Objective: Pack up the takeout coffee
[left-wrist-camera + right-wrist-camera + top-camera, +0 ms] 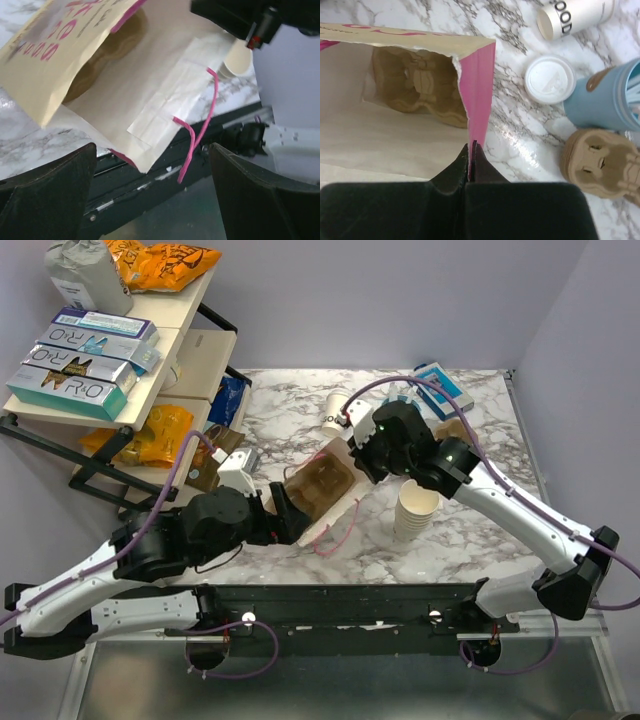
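Observation:
The takeout coffee (575, 17), a white cup with dark lettering, lies on its side on the marble (332, 410), beyond the bag's mouth. A cream paper bag (325, 485) with pink sides lies open, with a brown pulp cup carrier (420, 85) inside. My right gripper (472, 145) is shut on the bag's pink side edge (479, 90) at the mouth (360, 455). My left gripper (152, 150) stands wide open at the bag's near end (285, 510). The bag's corner and a pink handle cord (192, 145) show between its fingers, untouched.
A round white lid (550, 79) sits beside a light-blue mug (600, 100); what lies under it is hidden. A second pulp carrier (600, 160) lies to the right. Stacked cream cups (415, 510) stand near the right arm. A stocked shelf (110, 360) fills the left.

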You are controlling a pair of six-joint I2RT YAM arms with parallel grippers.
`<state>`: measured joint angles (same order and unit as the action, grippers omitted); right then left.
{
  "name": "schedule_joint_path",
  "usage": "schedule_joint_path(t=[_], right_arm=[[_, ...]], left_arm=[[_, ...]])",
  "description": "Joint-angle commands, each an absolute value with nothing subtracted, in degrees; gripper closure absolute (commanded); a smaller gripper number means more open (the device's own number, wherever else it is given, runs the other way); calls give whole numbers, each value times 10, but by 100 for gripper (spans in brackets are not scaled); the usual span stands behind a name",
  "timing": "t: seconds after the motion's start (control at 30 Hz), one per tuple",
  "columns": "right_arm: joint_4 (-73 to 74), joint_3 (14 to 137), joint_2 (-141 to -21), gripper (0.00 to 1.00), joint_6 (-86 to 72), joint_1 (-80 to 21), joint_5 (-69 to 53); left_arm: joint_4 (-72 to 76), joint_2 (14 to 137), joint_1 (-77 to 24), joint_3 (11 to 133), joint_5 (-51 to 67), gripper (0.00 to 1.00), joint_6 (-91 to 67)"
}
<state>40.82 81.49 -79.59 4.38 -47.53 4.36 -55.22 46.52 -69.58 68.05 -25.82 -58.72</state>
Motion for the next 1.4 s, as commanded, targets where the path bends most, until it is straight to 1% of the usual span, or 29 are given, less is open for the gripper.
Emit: schedule_joint_path(t=[0.0, 0.03, 0.1, 0.2, 0.37, 0.4, 0.5, 0.53, 0.57, 0.67, 0.73, 0.8, 0.87, 1.03, 1.13, 1.2, 1.37], right_arm=[[370, 849, -762, 99, 200, -475, -63], [375, 855, -759, 99, 220, -475, -82], [380, 867, -752, 99, 268, -475, -109], [410, 893, -753, 99, 309, -475, -120], [444, 926, -766, 99, 303, -475, -143], [453, 939, -779, 99, 298, -475, -150], [478, 984, -804, 99, 272, -479, -149], [485, 991, -817, 99, 272, -482, -141], [490, 996, -823, 99, 280, -492, -117], [483, 982, -833, 98, 301, -518, -65], [477, 980, -836, 98, 305, -525, -61], [475, 980, -838, 98, 305, -532, -61], [479, 984, -843, 97, 305, -542, -36], [489, 1007, -867, 97, 287, -547, -13], [496, 1017, -872, 97, 265, -548, -8], [489, 1010, -868, 97, 265, -548, -33], [468, 994, -857, 97, 260, -550, -46]], left_arm=[[-498, 447, -694, 716, -150, 1, -437], [-490, 445, -695, 722, -121, 1, -421], [-461, 439, -695, 736, -100, 1, -397], [-468, 435, -694, 766, -114, 1, -402], [-523, 442, -695, 795, -223, 1, -429], [-538, 449, -694, 808, -262, 1, -434], [-586, 489, -694, 851, -328, 1, -479], [-601, 502, -694, 865, -373, 1, -489], [-614, 528, -694, 881, -389, 1, -504], [-627, 571, -694, 927, -422, 1, -489], [-627, 588, -690, 941, -435, 1, -480], [-627, 611, -674, 949, -419, 1, -480], [-620, 631, -649, 954, -369, 1, -459], [-597, 657, -623, 945, -301, 1, -412], [-584, 664, -606, 923, -286, 1, -411], [-584, 674, -584, 910, -285, 1, -423], [-525, 676, -552, 864, -230, 8, -414]])
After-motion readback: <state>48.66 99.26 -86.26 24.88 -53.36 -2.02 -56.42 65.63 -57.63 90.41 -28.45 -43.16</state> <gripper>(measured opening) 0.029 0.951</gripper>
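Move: The paper bag, cup tray inside, hangs from the shut right fingers; its middle is about 9 cm left of that hand, level with it fore and aft and 8 cm below. From the open left hand the bag's middle lies some 7 cm ahead, 4 cm right and 8 cm down. The cup stack stands about 12 cm right and 2 cm back of the right hand, 12 cm below; the white lid is roughly 19 cm straight ahead of that hand, 20 cm down. The right hand keeps its pinch on the bag's mouth edge by the pink side panel and lifts it some 10 cm, then sinks about 4 cm, carrying it some 5 cm left and swinging counter-clockwise. The left hand, fingers staying wide open, first rises and draws back slightly out of the way, then swings forward over some 10 cm and down about 5 cm to the bag's near-left corner, so that the corner between printed wall and pink panel lies ahead between its fingertips, with no grip yet. ##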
